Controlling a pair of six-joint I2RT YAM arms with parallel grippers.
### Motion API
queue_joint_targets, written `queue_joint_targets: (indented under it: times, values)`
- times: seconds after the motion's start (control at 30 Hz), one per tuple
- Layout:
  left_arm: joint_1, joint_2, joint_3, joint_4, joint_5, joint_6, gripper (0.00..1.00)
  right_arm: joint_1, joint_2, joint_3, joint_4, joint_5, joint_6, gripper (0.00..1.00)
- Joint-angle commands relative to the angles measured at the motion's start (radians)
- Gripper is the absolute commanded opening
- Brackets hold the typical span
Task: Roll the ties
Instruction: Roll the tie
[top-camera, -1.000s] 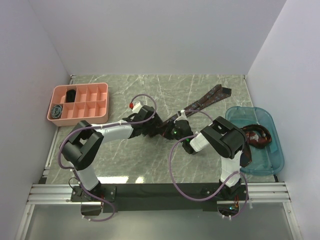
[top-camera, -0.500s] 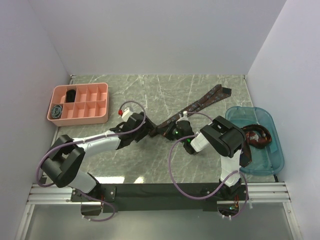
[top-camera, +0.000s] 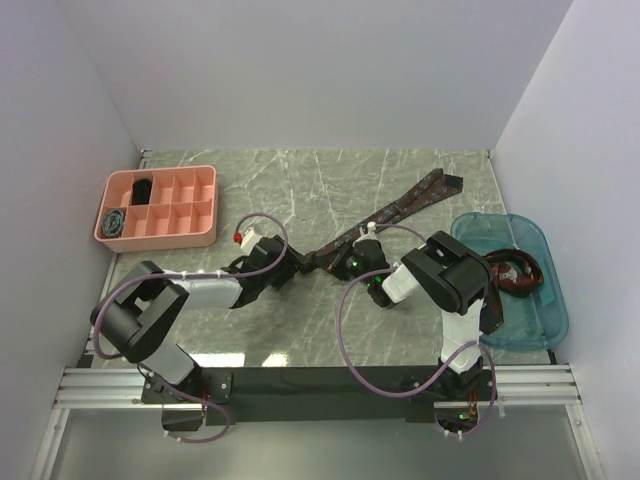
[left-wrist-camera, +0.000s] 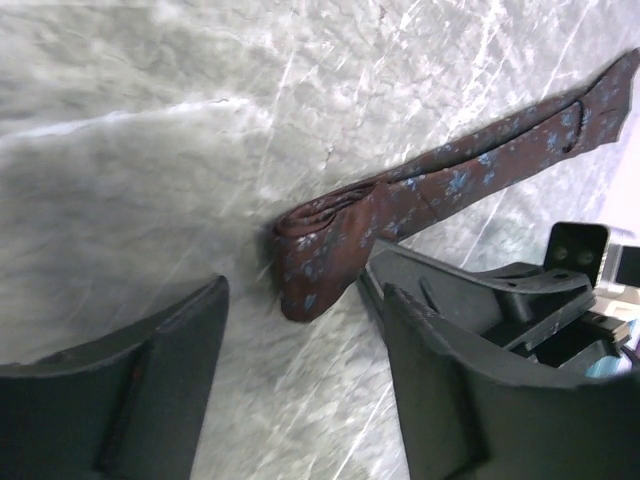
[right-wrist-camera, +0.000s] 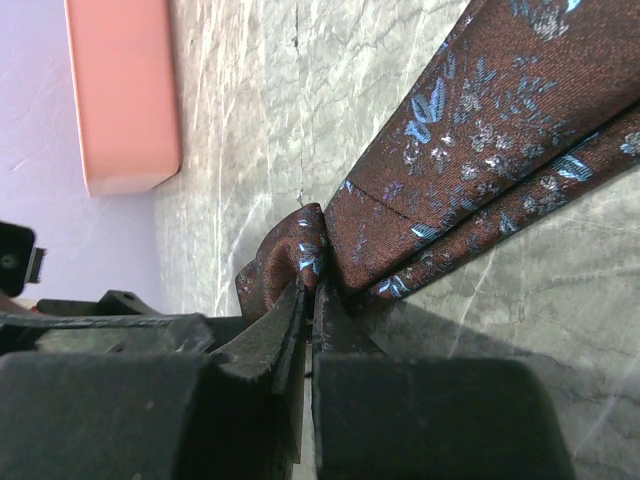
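Note:
A dark brown-maroon patterned tie (top-camera: 400, 212) lies slanted across the marble table, its wide end at the back right. Its near end is folded into a small loop (left-wrist-camera: 300, 265). My right gripper (top-camera: 345, 264) is shut on that fold (right-wrist-camera: 300, 250), the jaws (right-wrist-camera: 312, 290) pinching the cloth. My left gripper (top-camera: 290, 266) is open and faces the loop from the left. In the left wrist view the loop's tip sits between the fingertips (left-wrist-camera: 215, 300), touching neither finger. Another maroon tie (top-camera: 512, 272) lies in the blue bin. Two rolled ties, black (top-camera: 142, 188) and grey-blue (top-camera: 115, 221), sit in the pink tray.
The pink divided tray (top-camera: 190, 205) stands at the back left, its edge (right-wrist-camera: 125, 90) also in the right wrist view. The blue bin (top-camera: 545, 310) sits at the right table edge. White walls close in three sides. Purple cables loop over both arms.
My left arm has drawn back leftward and lowered, so its gripper now faces the tie's folded end, with the jaws a little narrower. The right gripper has held still on the fold.

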Motion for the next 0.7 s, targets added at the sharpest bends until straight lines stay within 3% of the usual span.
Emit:
queue_joint_targets:
  times: [0.0, 0.17, 0.63, 0.67]
  values:
    - [0.002, 0.042, -0.006, 0.071, 0.028, 0.003, 0.65, -0.021, 0.033, -0.033, -0.226, 0.044, -0.028, 0.00]
    - [0.002, 0.093, -0.017, 0.109, 0.040, 0.006, 0.56, -0.026, 0.034, -0.032, -0.232, 0.039, -0.027, 0.00]
    - [0.002, 0.162, -0.046, 0.160, 0.019, 0.019, 0.47, -0.031, 0.048, -0.022, -0.243, 0.030, -0.022, 0.00]
    - [0.003, 0.164, -0.049, 0.175, 0.020, 0.020, 0.43, -0.031, 0.050, -0.021, -0.243, 0.030, -0.022, 0.00]
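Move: The tie's rolled end stands just off the open left fingers, about 2 cm ahead, 3 cm to the right and 2 cm lower. The right fingertips, pinching it, are some 7 cm to the right of the left hand, level ahead and 2 cm lower; from them the rolled end lies about 3 cm left, at the same height. The middle of the tie's flat strip lies roughly 11 cm ahead and 21 cm right of the left hand, 4 cm lower. The rolled end of the tie stays pinched in the shut right fingers, which hold in place, while the left hand eases in on it, about 1.5 cm right and slightly less forward, sinking some 1 cm. The left fingers narrow from fairly wide to about half open and come around the roll's two sides without shutting on it; whether they touch yet can't be seen. ##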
